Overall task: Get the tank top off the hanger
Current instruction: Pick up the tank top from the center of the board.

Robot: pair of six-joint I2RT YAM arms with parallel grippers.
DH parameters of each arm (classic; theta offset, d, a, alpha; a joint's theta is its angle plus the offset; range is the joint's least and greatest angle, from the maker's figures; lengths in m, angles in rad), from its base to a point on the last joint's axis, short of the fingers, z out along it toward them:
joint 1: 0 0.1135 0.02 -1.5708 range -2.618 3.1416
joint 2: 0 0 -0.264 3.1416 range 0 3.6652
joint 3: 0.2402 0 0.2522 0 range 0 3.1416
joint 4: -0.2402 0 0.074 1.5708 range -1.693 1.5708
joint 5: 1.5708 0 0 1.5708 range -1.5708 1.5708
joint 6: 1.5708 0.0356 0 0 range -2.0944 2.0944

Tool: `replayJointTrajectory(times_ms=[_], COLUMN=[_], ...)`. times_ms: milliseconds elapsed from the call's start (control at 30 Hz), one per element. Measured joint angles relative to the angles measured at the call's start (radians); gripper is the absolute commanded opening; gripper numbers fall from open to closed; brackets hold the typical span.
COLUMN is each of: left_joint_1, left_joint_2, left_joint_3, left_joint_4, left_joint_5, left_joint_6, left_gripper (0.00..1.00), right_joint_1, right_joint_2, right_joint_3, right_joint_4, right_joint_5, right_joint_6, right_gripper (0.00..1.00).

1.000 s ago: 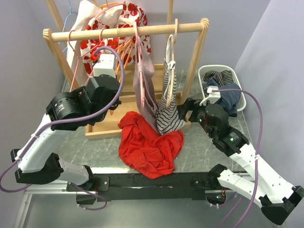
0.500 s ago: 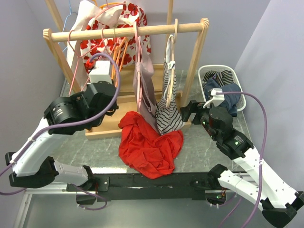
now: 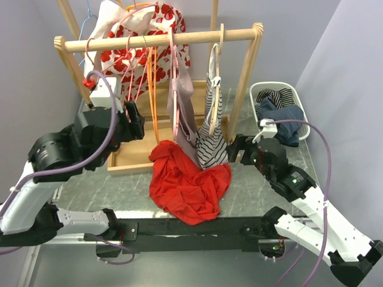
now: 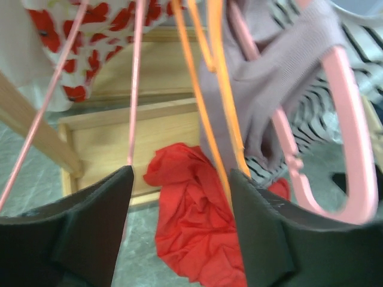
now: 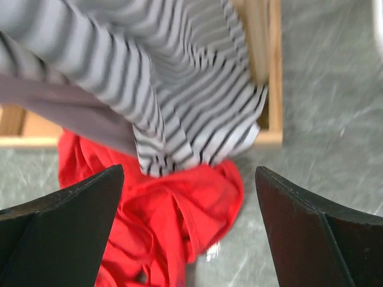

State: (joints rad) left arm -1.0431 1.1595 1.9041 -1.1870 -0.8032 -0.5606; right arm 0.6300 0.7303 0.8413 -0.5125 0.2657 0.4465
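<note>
The red tank top [image 3: 188, 185] lies crumpled on the table in front of the rack, with no hanger in it; it also shows in the wrist views [image 4: 191, 227] [image 5: 161, 221]. A bare orange hanger [image 3: 154, 89] hangs from the rail. My left gripper [image 3: 134, 118] stands open to the left of it, holding nothing. In the left wrist view the orange hanger's wire [image 4: 209, 95] runs down beside the right finger [image 4: 263, 227] of that gripper [image 4: 179, 179]. My right gripper [image 3: 237, 147] is wide open and empty by the tank top's right edge [image 5: 188, 173].
The wooden rack [image 3: 161, 40] carries a mauve garment on a pink hanger [image 3: 182, 113], a striped garment [image 3: 212, 131] and a floral garment [image 3: 128, 42]. Its wooden base tray [image 3: 133, 156] lies behind the tank top. A white basket [image 3: 281, 113] of clothes stands at the right.
My left gripper has opened and drawn back to the left, away from the orange hanger, which now hangs straight. The right gripper has shifted slightly lower and stayed open.
</note>
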Motion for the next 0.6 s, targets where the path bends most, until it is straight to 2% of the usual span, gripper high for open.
replayJointTrajectory(times_ms=[67,100,133,367,467,600], left_joint_1=[0.0,0.0,0.0,0.001,0.001,-0.008], left_joint_2=[-0.039,-0.066,-0.093,-0.285,-0.289,-0.247], left_joint_3=[-0.032,-0.055,-0.078,-0.197,-0.208,-0.313], left_joint_4=[0.03,0.053,0.076,0.29,0.313,0.309], left_joint_5=[0.04,0.069,0.107,0.562,0.727,0.846], left_joint_6=[0.03,0.053,0.074,0.2,0.21,0.208], left_gripper=[0.84,0.93,0.99,1.0,1.0,0.99], right_joint_1=[0.0,-0.001,-0.001,-0.002,-0.001,-0.001], right_joint_2=[0.023,0.037,0.053,0.246,0.292,0.302], right_joint_3=[-0.022,-0.032,-0.039,-0.141,-0.19,-0.228], right_joint_4=[-0.016,-0.026,-0.034,-0.021,-0.004,0.032], right_joint_5=[-0.026,-0.044,-0.061,-0.289,-0.367,-0.436], right_joint_6=[0.013,0.021,0.027,0.068,0.098,0.134], right_gripper=[0.99,0.99,1.0,1.0,1.0,1.0])
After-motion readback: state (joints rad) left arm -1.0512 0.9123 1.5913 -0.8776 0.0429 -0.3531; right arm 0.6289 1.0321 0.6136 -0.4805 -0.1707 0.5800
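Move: The red tank top lies crumpled on the board about 14 cm left of the right hand, 6 cm back and some 23 cm below. Around the right hand's height, the striped top hangs roughly 5 cm left and 8 cm ahead, the mauve top about 14 cm left and 10 cm ahead. From the left hand, the tank top is some 14 cm right, 4 cm back and 42 cm below. Open right hand drops some 16 cm towards the tank top; left, opening wider, swings back and right, clockwise. ##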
